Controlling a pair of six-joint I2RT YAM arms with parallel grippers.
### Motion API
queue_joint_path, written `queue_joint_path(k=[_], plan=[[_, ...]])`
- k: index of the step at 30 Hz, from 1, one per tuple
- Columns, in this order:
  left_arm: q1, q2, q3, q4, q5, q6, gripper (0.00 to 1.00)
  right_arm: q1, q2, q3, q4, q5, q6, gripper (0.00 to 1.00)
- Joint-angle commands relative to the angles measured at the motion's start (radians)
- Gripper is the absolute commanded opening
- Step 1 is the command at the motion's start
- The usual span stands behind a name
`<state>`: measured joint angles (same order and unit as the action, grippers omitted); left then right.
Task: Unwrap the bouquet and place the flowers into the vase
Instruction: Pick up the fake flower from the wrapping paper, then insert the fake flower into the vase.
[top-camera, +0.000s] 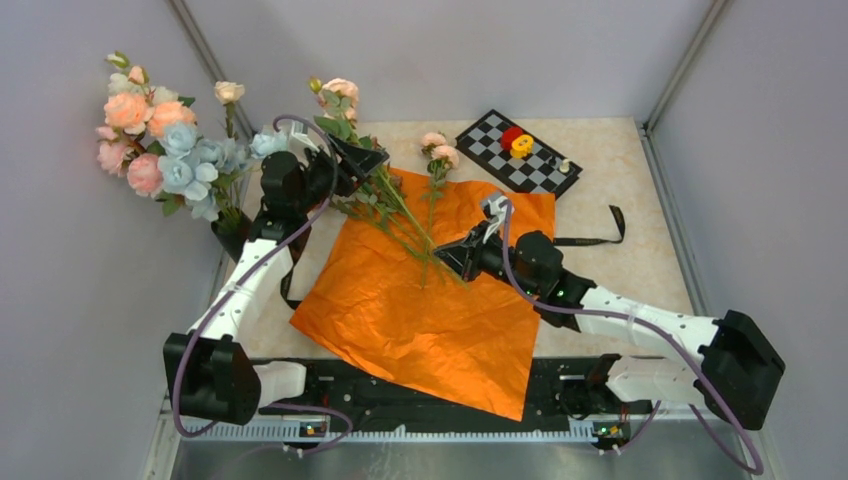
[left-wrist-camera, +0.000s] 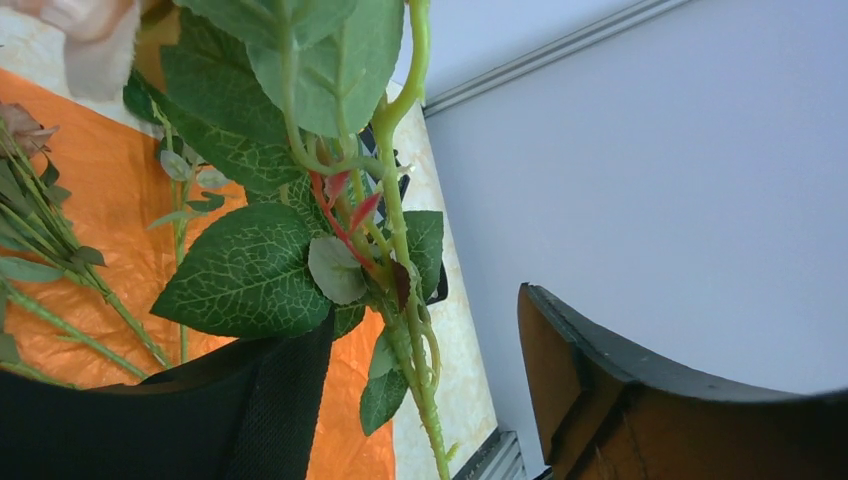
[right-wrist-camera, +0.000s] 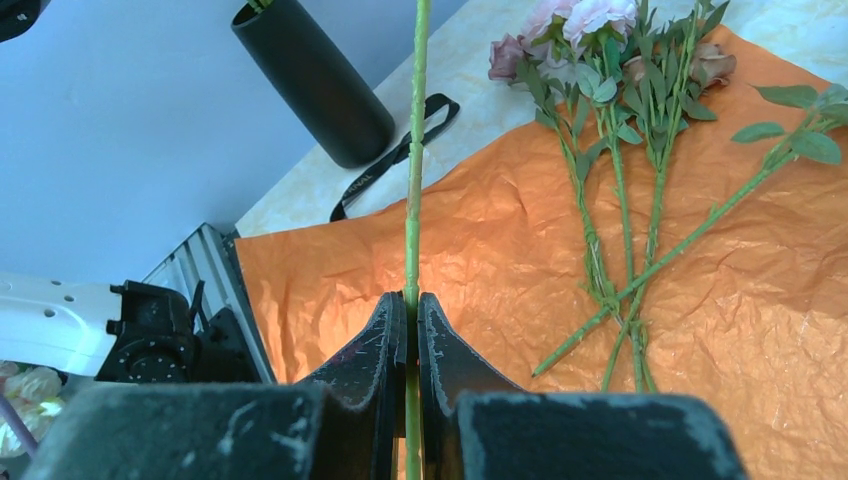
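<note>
The orange wrapping paper (top-camera: 420, 320) lies spread flat, with several loose flowers (right-wrist-camera: 610, 40) on its far part. My right gripper (right-wrist-camera: 412, 300) is shut on the lower end of one green flower stem (right-wrist-camera: 415, 150). That stem's leafy upper part (left-wrist-camera: 400, 250) runs between the jaws of my left gripper (left-wrist-camera: 428, 310), which stand open, neither touching it. In the top view the left gripper (top-camera: 365, 160) sits at the paper's far left corner, below a pink bloom (top-camera: 340, 90). The black vase (top-camera: 232, 238) stands at the left and holds pink and blue flowers (top-camera: 160, 140).
A black ribbon (top-camera: 600, 232) lies on the table right of the paper. A small chessboard (top-camera: 520, 150) with red and yellow pieces sits at the back right. Grey walls close in the table on three sides; the left wall is right beside the vase.
</note>
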<state>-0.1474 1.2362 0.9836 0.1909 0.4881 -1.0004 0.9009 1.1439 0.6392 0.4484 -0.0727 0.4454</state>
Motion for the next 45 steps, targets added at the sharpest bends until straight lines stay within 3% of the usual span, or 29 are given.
queue_joint_path(k=[1,17,27,31,34,37,45], plan=[[0.003,0.0,0.04,0.067,0.018,-0.001,0.66,0.012,-0.047,0.001,0.026,-0.035,-0.021,0.0],[0.005,-0.005,0.049,0.021,0.027,0.036,0.02,0.013,-0.07,-0.027,-0.004,-0.053,-0.003,0.0],[0.005,-0.041,0.171,-0.186,-0.011,0.3,0.0,0.012,-0.067,-0.018,-0.055,-0.004,0.005,0.0],[0.005,-0.065,0.24,-0.282,0.042,0.474,0.0,0.013,-0.059,0.001,-0.093,0.028,0.018,0.26],[0.005,-0.105,0.323,-0.444,0.005,0.674,0.0,0.013,-0.058,0.03,-0.136,0.043,0.018,0.52],[0.005,-0.154,0.355,-0.534,-0.005,0.834,0.0,0.013,-0.059,0.042,-0.153,0.079,0.018,0.67],[0.005,-0.253,0.37,-0.647,-0.176,1.08,0.0,0.004,-0.053,0.015,-0.131,0.172,0.002,0.79]])
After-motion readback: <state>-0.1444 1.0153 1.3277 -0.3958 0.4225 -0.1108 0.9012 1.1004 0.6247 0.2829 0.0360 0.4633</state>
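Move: The fake flower's slanting stem already runs between the left hand's half-open pads, about 1 cm ahead; the right hand still pinches its lower part right at the pads. From the left hand, the vase is roughly 27 cm left, 14 back and 20 below. The pile of remaining flowers lies 8 cm back, 2 right and some 26 below, and the lone peach flower 5 back, 10 right, equally low. Left pinches the stem; as right lets go, left swings it upright, about 12 cm up, back and left. ##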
